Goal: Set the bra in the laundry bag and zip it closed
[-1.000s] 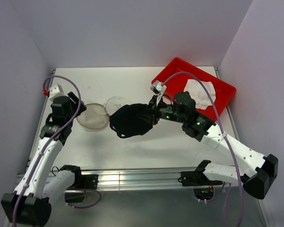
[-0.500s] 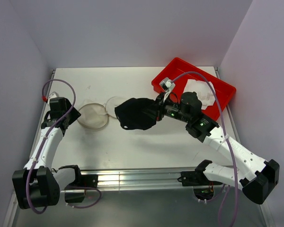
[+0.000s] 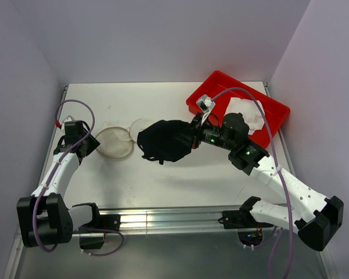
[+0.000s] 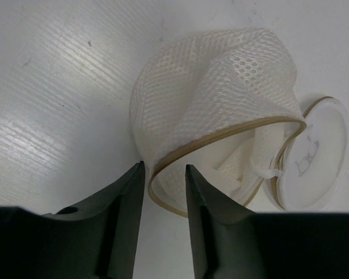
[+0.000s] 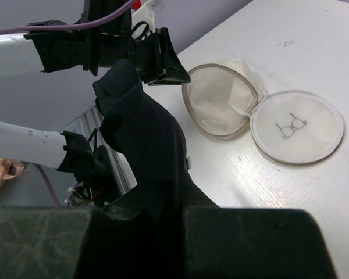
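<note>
The laundry bag point(image 3: 113, 142) lies open on the table at the left, a whitish mesh pouch point(image 4: 221, 99) with a tan rim and its round lid point(image 4: 314, 152) flapped out beside it. My left gripper point(image 4: 164, 170) is at the bag's near rim, its jaws apart with the tan edge lying in the gap between them. My right gripper point(image 3: 190, 139) is shut on a black cloth point(image 3: 163, 141) that hangs above the table just right of the bag point(image 5: 218, 104). The bra point(image 3: 245, 115), white, lies in the red tray.
The red plastic tray point(image 3: 205, 92) sits tilted at the back right, close behind the right wrist. Side walls close in the table to the left and right. The metal rail with the arm bases point(image 3: 168, 220) runs along the near edge.
The left arm has folded and lowered its gripper to the bag's rim, jaws narrowing. The right gripper held the black cloth in nearly the same place.
</note>
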Available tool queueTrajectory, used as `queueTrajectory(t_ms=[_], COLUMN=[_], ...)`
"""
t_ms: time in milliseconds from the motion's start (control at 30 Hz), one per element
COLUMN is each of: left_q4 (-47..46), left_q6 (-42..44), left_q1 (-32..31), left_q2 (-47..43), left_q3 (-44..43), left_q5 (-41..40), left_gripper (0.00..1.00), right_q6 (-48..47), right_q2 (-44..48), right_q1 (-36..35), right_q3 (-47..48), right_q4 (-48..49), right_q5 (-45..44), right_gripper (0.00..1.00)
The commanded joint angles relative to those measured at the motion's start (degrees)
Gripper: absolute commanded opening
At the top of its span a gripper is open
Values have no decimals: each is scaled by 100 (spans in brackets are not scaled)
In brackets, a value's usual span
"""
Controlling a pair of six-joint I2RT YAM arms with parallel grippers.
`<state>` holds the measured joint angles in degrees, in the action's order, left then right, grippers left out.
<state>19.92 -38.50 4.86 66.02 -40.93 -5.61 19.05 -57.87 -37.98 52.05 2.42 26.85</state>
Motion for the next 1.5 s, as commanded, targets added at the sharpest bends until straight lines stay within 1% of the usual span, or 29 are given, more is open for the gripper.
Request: queueTrajectory(t_ms=[0, 33, 67, 233, 267, 400, 567, 600, 667, 700, 867, 933, 967, 1000, 1033, 1067, 1133, 1200, 1367, 1433, 1467], left_q4=[-243, -278, -348, -454, -498, -630, -683, -691, -718, -718, -920, -1034, -1078, -1174, -1340, -1420, -1666, -1807, -2167, -2212, -2264], left_q6=[-184, -210, -228, -254, -272, -307, -316, -325, -307, -307, -333, -360, -395, -482, -544, -614, -764, -930, -1063, -1072, -1098], left_q1=[24, 23, 23, 23, 23, 24, 23, 23, 23, 23, -90, -405, -468, -773, -881, -951, -1092, -1102, -1102, -1093, -1093], left_q2=[104, 104, 87, 113, 139, 218, 297, 306, 306, 306, 140, -35, -115, -203, -386, -484, -703, -836, -1231, -1450, -1530], left_q3=[-21, 23, 32, 67, 102, 147, 155, 155, 155, 147, 278, 340, 409, 462, 524, 637, 761, 911, 1183, 1262, 1367], left_q5=[-248, -248, -257, -213, -178, -90, -142, -177, -169, -178, 147, 287, 506, 699, 849, 1173, 1474, 1842, 2195, 2178, 2169], left_gripper=[38, 36, 31, 31, 29, 30, 28, 23, 5, 0, 0, 0, 0, 0, 0, 0, 0, 0, 0, 0, 0], right_q6=[55, 55, 55, 143, 178, 336, 389, 380, 380, 380, 389, 433, 537, 599, 670, 775, 881, 969, 1372, 1478, 1592], right_q2=[135, 161, 162, 162, 144, 126, 161, 170, 205, 214, 267, 285, 285, 285, 250, 223, 75, -75, -821, -1250, -1384], right_q1=[18, 18, 18, 18, 18, 18, 18, 18, 18, 10, 18, 18, 18, 18, 18, 27, 18, 10, 1, -8, -17], right_q3=[-28, -20, -28, -46, -63, -107, -125, -134, -134, -151, -195, -222, -274, -292, -310, -327, -319, -310, -266, -222, -187], right_q4=[339, 330, 330, 426, 487, 620, 681, 681, 673, 681, 690, 760, 891, 988, 1215, 1339, 1716, 2042, 3175, 3553, 3668], right_q5=[101, 92, 92, 118, 119, 101, 101, 84, 57, 48, -39, -118, -171, -224, -259, -277, -303, -303, -592, -707, -916], right_gripper=[0, 0, 0, 0, 0, 0, 0, 0, 0, 0, 0, 0, 0, 0, 0, 0, 0, 0, 0, 0, 0])
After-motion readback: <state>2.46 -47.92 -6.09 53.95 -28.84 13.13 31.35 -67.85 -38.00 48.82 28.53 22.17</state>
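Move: The laundry bag's open ring has its middle about 9 cm to the right of the left hand, 2 cm ahead and 3 cm below; the lid lies some 20 cm right, 6 cm ahead and 6 cm down. From the right hand, which holds the bra, the bag is about 31 cm left, 12 cm ahead and 25 cm below, the lid roughly 18 cm left and 16 cm ahead, and the red bin about 33 cm right and 27 cm ahead. Left fingers pinch the laundry bag's rim, draw it about 12 cm right and up; right advances bra forward-left. ##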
